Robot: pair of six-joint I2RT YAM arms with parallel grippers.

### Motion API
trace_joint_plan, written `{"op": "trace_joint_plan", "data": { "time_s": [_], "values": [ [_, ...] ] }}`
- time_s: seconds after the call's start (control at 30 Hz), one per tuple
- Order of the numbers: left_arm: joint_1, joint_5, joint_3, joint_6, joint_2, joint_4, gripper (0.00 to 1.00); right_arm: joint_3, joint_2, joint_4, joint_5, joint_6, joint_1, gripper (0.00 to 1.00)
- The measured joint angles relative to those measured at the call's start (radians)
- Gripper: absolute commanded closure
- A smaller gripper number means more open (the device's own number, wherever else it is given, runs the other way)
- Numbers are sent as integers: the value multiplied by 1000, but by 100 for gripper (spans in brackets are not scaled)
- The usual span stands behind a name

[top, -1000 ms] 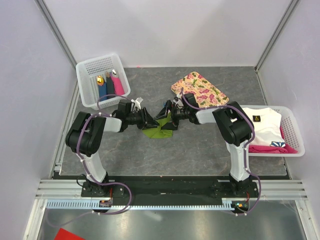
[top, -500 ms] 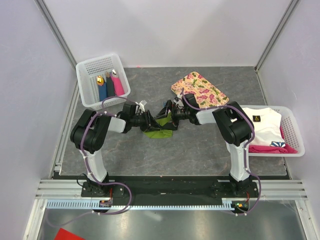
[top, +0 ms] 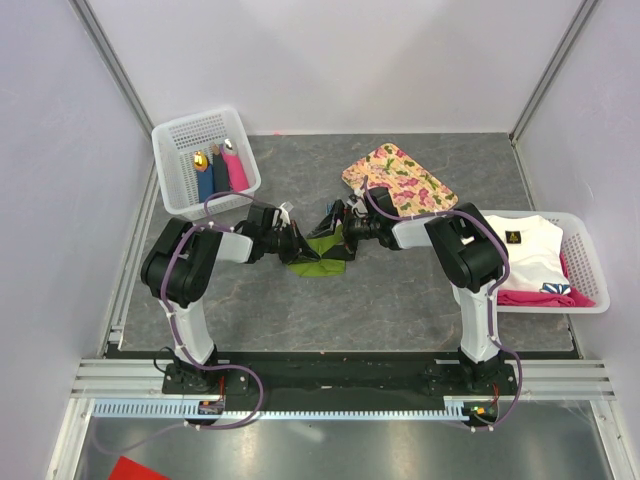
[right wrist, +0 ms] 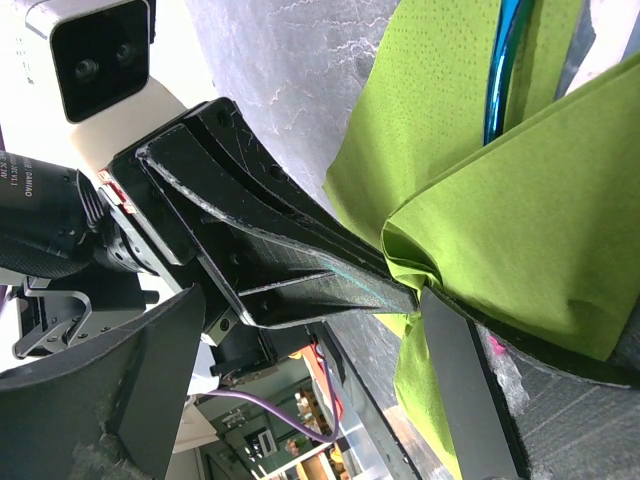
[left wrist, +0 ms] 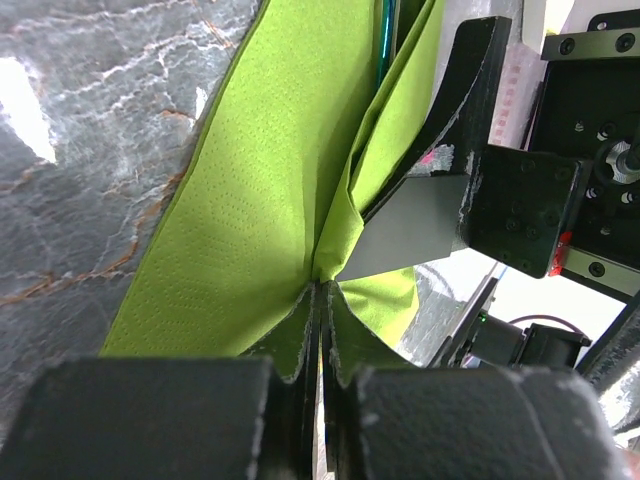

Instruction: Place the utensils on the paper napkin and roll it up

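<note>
The olive-green paper napkin (top: 320, 258) lies crumpled at the table's middle between my two grippers. My left gripper (top: 298, 243) is shut on a pinched fold of the napkin (left wrist: 260, 200), as the left wrist view (left wrist: 322, 292) shows. My right gripper (top: 338, 228) stands open at the napkin's far side. In the right wrist view (right wrist: 310, 300) the left gripper's fingers (right wrist: 290, 255) reach between its jaws, and the napkin (right wrist: 520, 220) drapes over its pad. The bright blue utensil (right wrist: 500, 70) lies inside the folds; a sliver also shows in the left wrist view (left wrist: 381, 40). The silvery utensil is hidden.
A pink-flowered tray (top: 400, 178) lies just behind the right gripper. A white basket (top: 172, 185) at the back left holds dark blue and pink bundles with a gold piece. A second basket (top: 598, 285) at the right holds white and pink cloths.
My left gripper has moved down a little and closed on its pinched napkin fold. The napkin is bunched up more. The right arm has barely moved.
</note>
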Motion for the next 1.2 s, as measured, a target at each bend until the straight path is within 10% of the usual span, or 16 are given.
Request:
{"op": "trace_joint_plan", "data": {
  "time_s": [0.67,0.97,1.2],
  "values": [
    [0,-10,11,2,-2,-26,98,-7,-51,-79,-33,-47,0,20],
    [0,-11,13,2,-2,-27,98,-12,-106,-171,-15,-155,-14,78],
    [1,-16,13,2,-3,-24,98,-12,-106,-277,59,-238,-19,100]
  ]
}}
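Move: The right hand stands wide open against the napkin fold, nearly at fold height. The stretch of the folded right edge it closes on lies about 2 cm back and 3 cm to its right. The left fingertips pinch the napkin some 2 cm back of it. Ahead, the fork's head is about 6 cm out and 3 cm right, the knife's tip 7 cm out and 4 cm right. From the left hand, that edge lies about 3 cm right and 1 cm back. Back and up first, the right hand eases about 1.5 cm towards its base and rises some 2 cm off the fold while beginning to close, then shifts about 2 cm right and sinks as far again, its fingers closing nearly shut at the napkin's folded right edge beside the left fingertips. The left hand stays put, shut, still pinching the fold down. ##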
